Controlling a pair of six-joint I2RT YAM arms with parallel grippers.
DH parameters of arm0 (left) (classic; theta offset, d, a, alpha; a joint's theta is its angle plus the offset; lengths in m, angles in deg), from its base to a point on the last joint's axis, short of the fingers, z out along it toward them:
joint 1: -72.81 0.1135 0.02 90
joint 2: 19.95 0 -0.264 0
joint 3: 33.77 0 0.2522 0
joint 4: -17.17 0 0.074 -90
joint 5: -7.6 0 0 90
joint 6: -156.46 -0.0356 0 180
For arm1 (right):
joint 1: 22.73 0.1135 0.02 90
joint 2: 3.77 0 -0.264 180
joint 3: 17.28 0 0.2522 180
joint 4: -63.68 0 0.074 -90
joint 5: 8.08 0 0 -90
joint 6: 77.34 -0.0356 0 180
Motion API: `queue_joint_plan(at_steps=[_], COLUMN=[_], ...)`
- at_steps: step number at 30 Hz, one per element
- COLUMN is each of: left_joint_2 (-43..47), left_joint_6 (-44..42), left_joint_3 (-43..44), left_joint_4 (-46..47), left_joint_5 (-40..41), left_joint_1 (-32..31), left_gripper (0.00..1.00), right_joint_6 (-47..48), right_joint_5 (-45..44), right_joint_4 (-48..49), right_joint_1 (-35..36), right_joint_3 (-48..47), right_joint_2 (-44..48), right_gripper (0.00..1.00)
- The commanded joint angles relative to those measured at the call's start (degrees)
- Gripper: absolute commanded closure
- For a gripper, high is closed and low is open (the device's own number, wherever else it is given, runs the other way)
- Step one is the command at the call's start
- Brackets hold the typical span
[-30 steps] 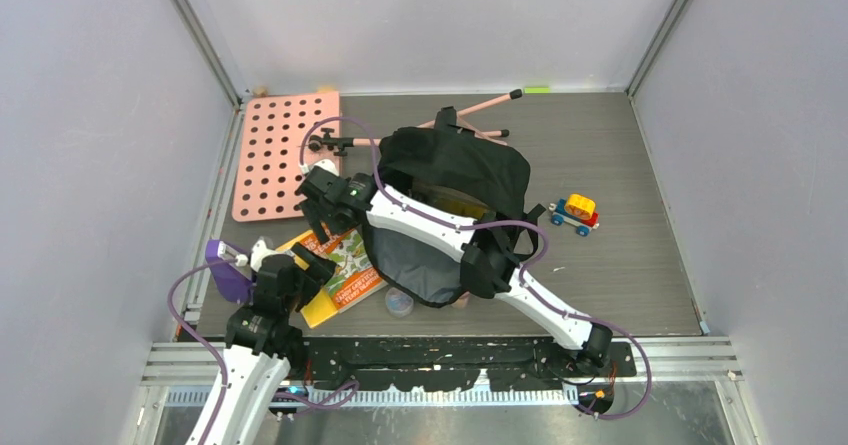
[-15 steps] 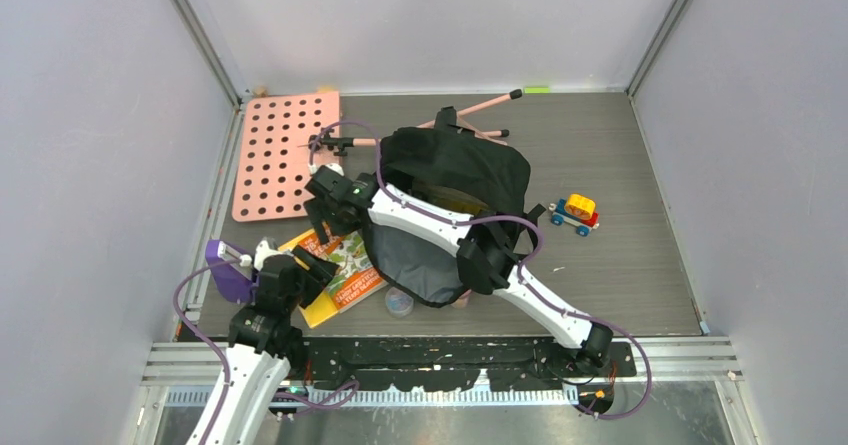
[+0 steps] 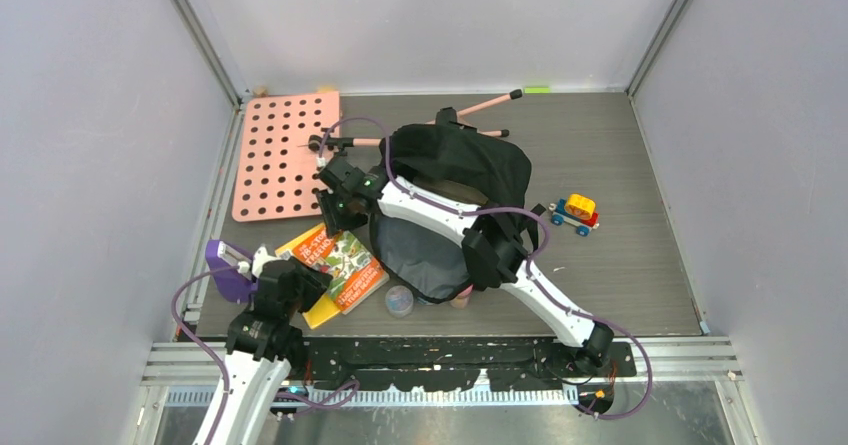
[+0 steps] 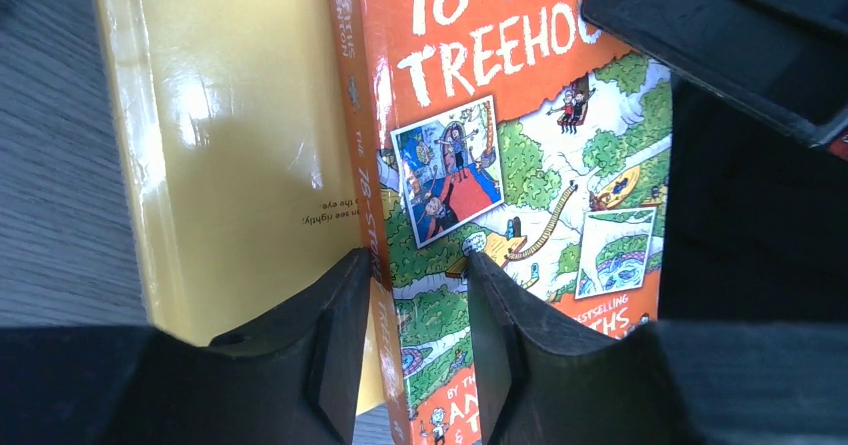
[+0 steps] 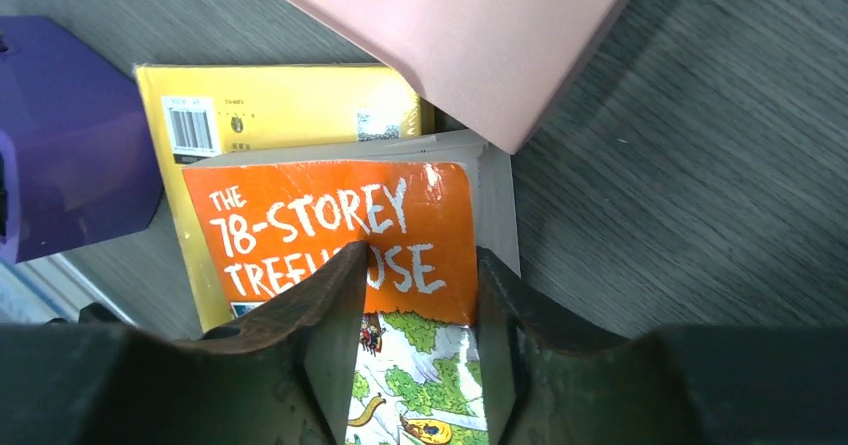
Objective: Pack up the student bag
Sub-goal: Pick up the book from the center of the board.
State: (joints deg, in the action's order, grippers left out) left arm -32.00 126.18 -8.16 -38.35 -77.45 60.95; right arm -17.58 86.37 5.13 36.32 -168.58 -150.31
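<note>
The student bag (image 3: 455, 170) lies open in the middle of the table, its grey lining (image 3: 420, 255) facing up. To its left an orange Treehouse book (image 3: 340, 262) rests on a yellow book (image 3: 318, 313). My left gripper (image 3: 300, 279) is at the orange book's near end. Its jaws (image 4: 415, 260) are half closed astride the spine (image 4: 362, 165), one finger beside the spine and one over the cover. My right gripper (image 3: 333, 215) is over the title end (image 5: 330, 225), jaws (image 5: 420, 255) apart with the cover showing between them. The right arm crosses over the bag.
A pink pegboard (image 3: 283, 155) lies at the far left, its corner (image 5: 470, 35) close to the books. A purple object (image 3: 228, 275) stands left of the left gripper. A pink-handled stand (image 3: 480, 105) lies behind the bag, a toy train (image 3: 575, 212) to its right, and a small clear lid (image 3: 399, 302) in front of it.
Both pairs of jaws have narrowed. My right gripper has barely shifted, staying over the orange title end. My left gripper has edged closer along the book's near end.
</note>
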Motion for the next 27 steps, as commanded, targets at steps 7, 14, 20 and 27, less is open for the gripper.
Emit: queue_joint_plan(at_steps=[7, 14, 20, 27], left_joint_2=[1.44, 4.93, 8.13, 6.18], left_joint_6=[0.07, -1.08, -1.13, -2.23], left_joint_3=[0.8, 4.85, 10.62, 19.77], left_joint_4=[0.47, -5.73, -9.17, -8.94], left_joint_5=[0.73, 3.4, 2.56, -1.57], left_joint_1=[0.25, 0.25, 0.19, 0.23], left_gripper=[0.62, 0.54, 0.23, 0.04], right_joint_6=[-0.96, -1.22, -0.66, 1.53], right_joint_5=[14.53, 12.69, 6.42, 1.2], right_joint_4=[5.29, 10.25, 15.72, 20.19], right_joint_1=[2.48, 2.67, 2.81, 2.78], right_joint_3=[5.64, 10.28, 15.07, 18.21], right_joint_2=[6.8, 12.34, 20.72, 29.93], right_gripper=[0.84, 0.99, 0.99, 1.0])
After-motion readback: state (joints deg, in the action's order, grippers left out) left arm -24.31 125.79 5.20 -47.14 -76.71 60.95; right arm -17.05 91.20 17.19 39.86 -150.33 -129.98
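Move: The book lies right under both hands: its middle is about 3 cm ahead and 3 cm right of the left hand, and some 7 cm back and 1 cm right of the right hand, which is at the far part of its open edge. The yellow book is beneath, its middle about 9 cm back and 3 cm left of the right hand. The backpack is roughly 21 cm right and 4 cm ahead, the pink board's middle 16 cm ahead and 10 cm left. The book's front cover and some leaves get pinched at the open edge as the right hand shuts from half open, easing slightly left and up; keeping that grip, it climbs to about 11 cm, draws back 5 cm and rolls its left side up some 15 degrees. The left hand lingers half open at the spine, then spreads its fingers wide and rises about 9 cm clear, fingers tilting up. ##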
